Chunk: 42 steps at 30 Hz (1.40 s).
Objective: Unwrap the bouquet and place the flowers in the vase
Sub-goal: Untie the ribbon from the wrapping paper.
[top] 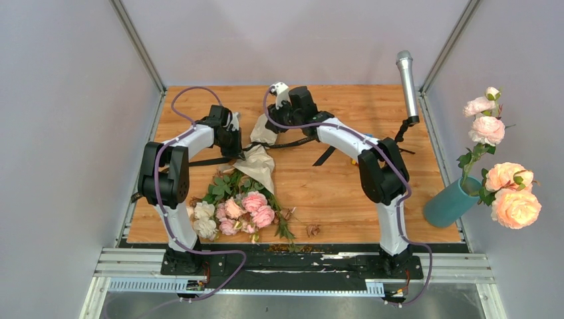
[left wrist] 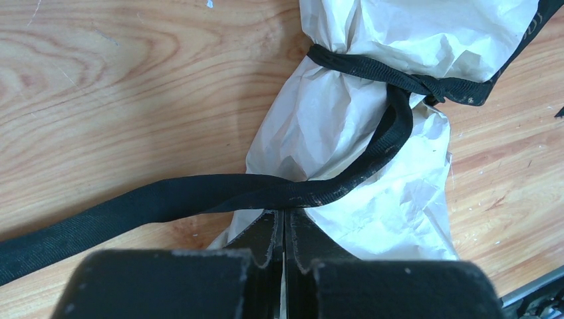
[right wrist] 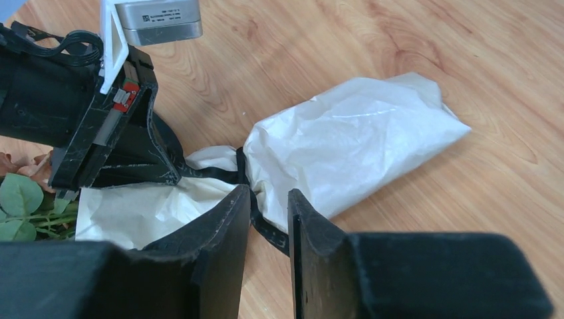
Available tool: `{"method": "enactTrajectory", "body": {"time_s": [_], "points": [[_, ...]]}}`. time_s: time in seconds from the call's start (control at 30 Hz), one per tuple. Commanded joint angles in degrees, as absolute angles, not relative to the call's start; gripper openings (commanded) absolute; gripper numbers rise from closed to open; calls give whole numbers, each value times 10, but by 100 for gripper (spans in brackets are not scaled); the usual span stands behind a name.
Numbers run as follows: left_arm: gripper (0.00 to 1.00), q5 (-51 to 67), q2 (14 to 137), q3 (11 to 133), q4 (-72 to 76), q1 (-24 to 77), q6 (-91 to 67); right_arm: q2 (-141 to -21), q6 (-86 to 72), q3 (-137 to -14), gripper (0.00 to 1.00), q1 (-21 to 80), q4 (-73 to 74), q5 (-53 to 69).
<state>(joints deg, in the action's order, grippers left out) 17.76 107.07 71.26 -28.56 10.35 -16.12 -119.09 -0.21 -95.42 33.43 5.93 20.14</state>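
Note:
The bouquet (top: 249,186) lies on the wooden table, its pink and cream flowers (top: 239,209) towards the near edge and its pale paper wrap (top: 261,163) pointing to the back. A black ribbon (left wrist: 199,196) is still tied round the paper (left wrist: 332,113). My left gripper (left wrist: 284,211) is shut, pinching the ribbon at its tips, left of the wrap. My right gripper (right wrist: 269,193) stands partly open at the wrap's far end (right wrist: 346,139), the ribbon (right wrist: 266,226) lying loose below the empty gap between its fingers. The teal vase (top: 452,199) leans at the far right.
The vase holds large peach and pink roses (top: 509,196). A silver microphone (top: 407,83) on a black stand rises at the back right. Loose ribbon tails (top: 326,156) trail over the boards. Dried bits (top: 311,230) lie near the front edge.

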Motion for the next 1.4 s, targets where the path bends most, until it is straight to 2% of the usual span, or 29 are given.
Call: {"method": "enactTrajectory", "body": {"time_s": [0.0, 0.47, 1.37], "points": [[0, 160, 1082, 712, -309, 99, -149, -1230, 29, -1008, 29, 350, 97, 189], [0, 164, 1085, 712, -308, 100, -151, -1270, 15, -1012, 30, 363, 129, 188], [0, 165, 1086, 713, -309, 99, -150, -1303, -12, -1028, 24, 369, 130, 202]]}}
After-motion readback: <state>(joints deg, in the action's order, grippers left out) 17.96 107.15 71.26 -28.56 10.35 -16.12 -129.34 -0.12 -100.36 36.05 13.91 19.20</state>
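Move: The ribbon's knot on the neck of the paper lies about 10 cm below the right hand, some 3 cm back and 2 cm to its left. From that hand, the closed end of the paper is about 2 cm ahead, 3 cm left and 11 cm below; the flared paper is some 9 cm back, 5 cm left and 10 cm below. From the left hand, the knot is roughly 4 cm ahead and 6 cm right, nearly level. The right hand's parted fingertips come down on either side of the ribbon's tail, right beside the knot, without closing. The hand sinks about 9 cm in two stages with a short halt between, edging some 2 cm back and slightly left in the first, while the fingers tip 10 to 15 degrees steeper. The left hand stays put, shut, and keeps its hold on the ribbon below the knot. ##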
